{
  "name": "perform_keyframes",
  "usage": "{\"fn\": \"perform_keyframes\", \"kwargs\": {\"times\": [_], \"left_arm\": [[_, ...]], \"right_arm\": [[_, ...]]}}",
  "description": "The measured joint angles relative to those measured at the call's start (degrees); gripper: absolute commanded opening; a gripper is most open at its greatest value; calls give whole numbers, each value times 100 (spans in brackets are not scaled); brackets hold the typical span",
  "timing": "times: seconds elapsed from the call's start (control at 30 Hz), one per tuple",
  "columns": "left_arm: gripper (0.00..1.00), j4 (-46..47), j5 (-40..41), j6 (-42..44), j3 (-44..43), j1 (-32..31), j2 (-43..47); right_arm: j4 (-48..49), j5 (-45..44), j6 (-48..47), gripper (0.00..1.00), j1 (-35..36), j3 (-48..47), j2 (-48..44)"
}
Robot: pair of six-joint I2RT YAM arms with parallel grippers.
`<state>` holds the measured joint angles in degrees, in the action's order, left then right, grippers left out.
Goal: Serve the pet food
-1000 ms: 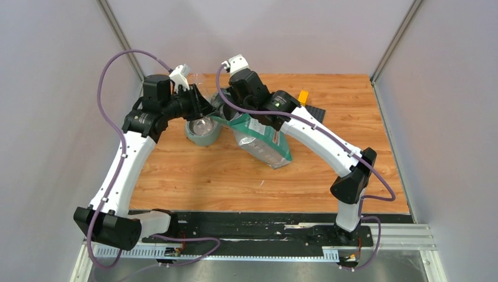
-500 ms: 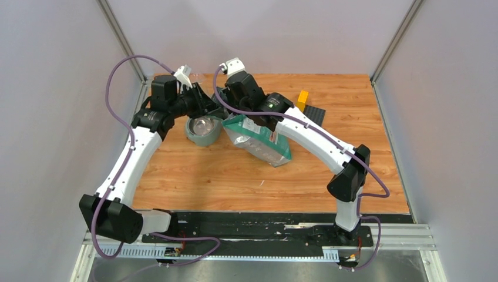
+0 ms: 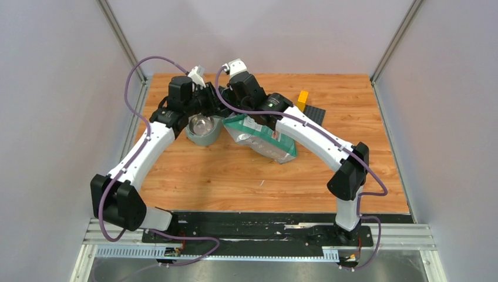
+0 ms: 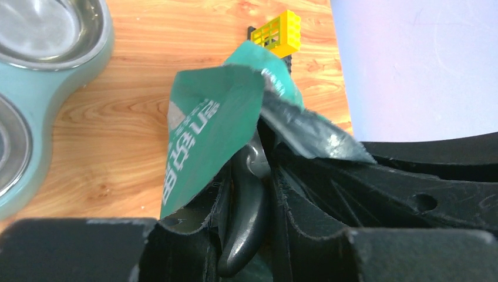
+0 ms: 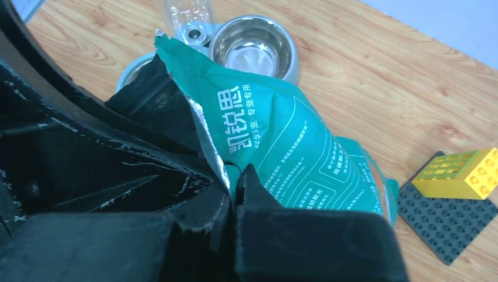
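The pet food is hidden; none shows in any view. The green-and-white bag (image 3: 264,138) lies on the table with its torn mouth raised toward the bowls. My right gripper (image 5: 234,182) is shut on the bag's (image 5: 293,153) upper edge, holding the mouth up. My left gripper (image 4: 249,176) is shut on the dark grey handle of the scoop (image 4: 246,223), whose head reaches into the bag's (image 4: 205,129) opening, out of sight. In the top view the left gripper (image 3: 212,107) and right gripper (image 3: 228,114) sit close together at the bag's mouth.
A teal double feeder (image 3: 197,136) with steel bowls (image 5: 252,50) stands just left of the bag. A clear bottle (image 5: 188,23) lies behind it. A yellow brick (image 5: 458,173) sits on a dark baseplate (image 5: 446,229) at the back right.
My left arm has swung right, from over the feeder to the bag's mouth, carrying the scoop. The bag has shifted a little to the right. The right gripper keeps its hold.
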<state>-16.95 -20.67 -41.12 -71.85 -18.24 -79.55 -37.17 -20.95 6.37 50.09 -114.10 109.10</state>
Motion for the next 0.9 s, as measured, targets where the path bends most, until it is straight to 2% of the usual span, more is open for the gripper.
{"fn": "perform_keyframes", "kwargs": {"times": [0.13,0.37,0.63,0.9], "left_arm": [[0,354,-225,4,101,9,-133],[0,457,-483,4,72,94,-181],[0,68,-1169,-208,-79,474,-15],[0,-409,-1180,-236,-581,662,328]], "right_arm": [[157,205,243,0,-144,245,-15],[118,378,533,0,-452,385,-269],[-7,254,492,0,-608,378,-376],[-181,-37,315,0,-809,378,-636]]}}
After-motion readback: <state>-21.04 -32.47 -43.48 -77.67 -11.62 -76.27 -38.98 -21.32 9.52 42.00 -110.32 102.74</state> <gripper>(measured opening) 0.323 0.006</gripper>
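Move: The left gripper holds the scoop by its handle, the blade down inside the pet food bag. The bag's body lies about 14 cm to that gripper's right, 6 cm back and 16 cm below; the far bowl is roughly 13 cm ahead and 1 cm right, the near bowl 4 cm ahead and 10 cm left. From the right gripper, pinching the bag's mouth, the body is some 8 cm back, 8 cm right and 16 cm below, and the yellow block 9 cm ahead, 25 cm right. Nudge the left gripper a little farther right into the bag, then raise the scoop about 6 cm, easing it left and slightly back, grip kept. Meanwhile keep the right fingers pinched on the bag's rim; dip slightly, then pull the mouth about 7 cm to the right, drifting forward and finally up, away from the left gripper, turning some 10 degrees clockwise. ##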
